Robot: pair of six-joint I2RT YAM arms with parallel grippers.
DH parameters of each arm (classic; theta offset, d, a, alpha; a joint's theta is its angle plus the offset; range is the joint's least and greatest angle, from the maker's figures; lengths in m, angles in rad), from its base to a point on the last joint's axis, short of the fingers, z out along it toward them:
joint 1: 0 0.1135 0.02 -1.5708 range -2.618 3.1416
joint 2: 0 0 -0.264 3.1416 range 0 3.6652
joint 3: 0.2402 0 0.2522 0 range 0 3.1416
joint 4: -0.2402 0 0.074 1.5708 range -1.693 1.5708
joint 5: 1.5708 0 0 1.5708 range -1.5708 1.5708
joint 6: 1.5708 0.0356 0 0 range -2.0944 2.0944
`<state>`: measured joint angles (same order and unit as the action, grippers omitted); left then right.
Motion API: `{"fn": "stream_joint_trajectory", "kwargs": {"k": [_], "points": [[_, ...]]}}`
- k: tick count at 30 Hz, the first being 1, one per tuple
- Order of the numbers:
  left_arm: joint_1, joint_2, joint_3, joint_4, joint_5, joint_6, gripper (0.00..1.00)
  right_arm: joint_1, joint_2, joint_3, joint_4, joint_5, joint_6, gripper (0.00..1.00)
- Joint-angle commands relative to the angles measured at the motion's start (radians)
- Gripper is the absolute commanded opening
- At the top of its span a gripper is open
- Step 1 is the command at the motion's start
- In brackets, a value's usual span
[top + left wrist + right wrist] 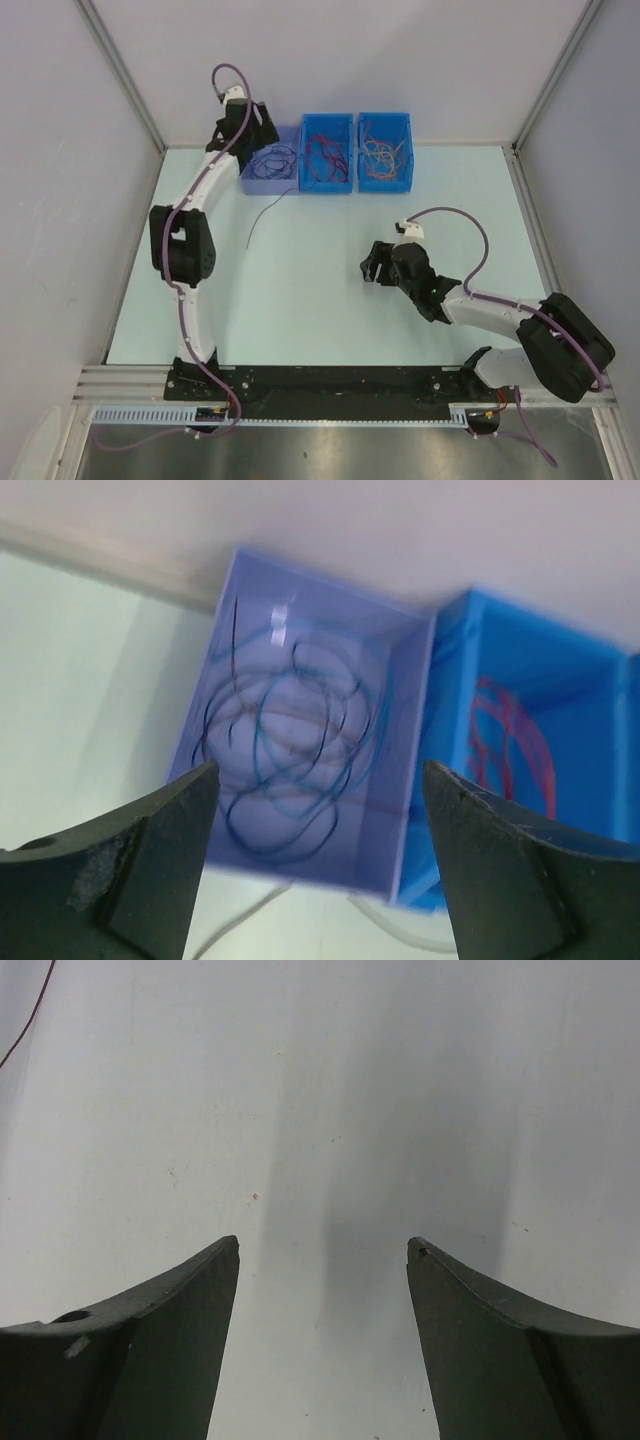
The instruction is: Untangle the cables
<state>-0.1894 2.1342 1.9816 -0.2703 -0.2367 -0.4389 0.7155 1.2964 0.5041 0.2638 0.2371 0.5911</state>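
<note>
Blue and black cables (290, 750) lie coiled in a lavender bin (400, 820) at the back of the table. My left gripper (320, 770) hangs open just above that bin, nothing between its fingers; in the top view the left gripper (262, 132) sits at the bin's left rear. Red cables (326, 152) fill the middle blue bin (327, 185), orange ones (384, 150) the right blue bin (386, 186). One thin dark cable (265, 213) lies loose on the table in front of the lavender bin. My right gripper (368, 265) is open over bare table, empty.
The three bins stand side by side against the back wall. Grey walls close in the table on the left, back and right. In the right wrist view, the end of a thin strand (25, 1025) shows at the top left corner.
</note>
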Motion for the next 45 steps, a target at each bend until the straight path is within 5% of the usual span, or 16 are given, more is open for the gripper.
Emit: {"fn": "stream_joint_trajectory", "kwargs": {"k": [1,6,10,18,31,45], "points": [[-0.002,-0.146,-0.191,-0.003,0.095,0.040,0.85,-0.010,0.027,-0.004,0.058,0.002,-0.017,0.73],[-0.016,-0.295,-0.508,0.115,0.192,0.037,0.82,-0.019,0.047,-0.001,0.064,-0.007,-0.022,0.72],[-0.120,-0.376,-0.615,0.198,0.189,0.124,0.82,-0.021,0.060,-0.001,0.072,-0.007,-0.025,0.72],[-0.298,-0.251,-0.463,0.124,0.031,0.135,0.83,-0.022,0.066,0.001,0.075,-0.005,-0.025,0.72],[-0.311,-0.033,-0.189,0.042,-0.027,0.112,0.72,-0.025,0.067,0.001,0.074,-0.012,-0.027,0.72],[-0.309,0.087,-0.095,0.031,-0.050,0.115,0.55,-0.025,0.067,0.001,0.077,-0.012,-0.030,0.72]]}}
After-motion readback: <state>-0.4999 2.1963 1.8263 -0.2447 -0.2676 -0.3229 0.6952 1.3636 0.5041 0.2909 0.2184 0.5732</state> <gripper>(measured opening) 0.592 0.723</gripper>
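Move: The dark cable's overhanging loop, at the front corner where the purple and middle blue bins meet, lies about 14 cm right of the left hand, 6 back and some 16 below. The purple bin's middle is roughly 4 cm ahead and 2 right, the blue bin's about 4 ahead and 21 right. The cable's free end is on the table 23 cm back and 3 left. From the right hand, the loop lies about 27 cm ahead, 24 left. The dark cable's overhanging loop is what the empty left hand comes round to: back and down off the purple bin, about 13 cm back, then right some 16 cm across its front, and lastly forward and down towards the loop at the middle blue bin's front edge. The wrist turns about 20 degrees clockwise and tips down a little; the open fingers narrow by about a third without shutting. ##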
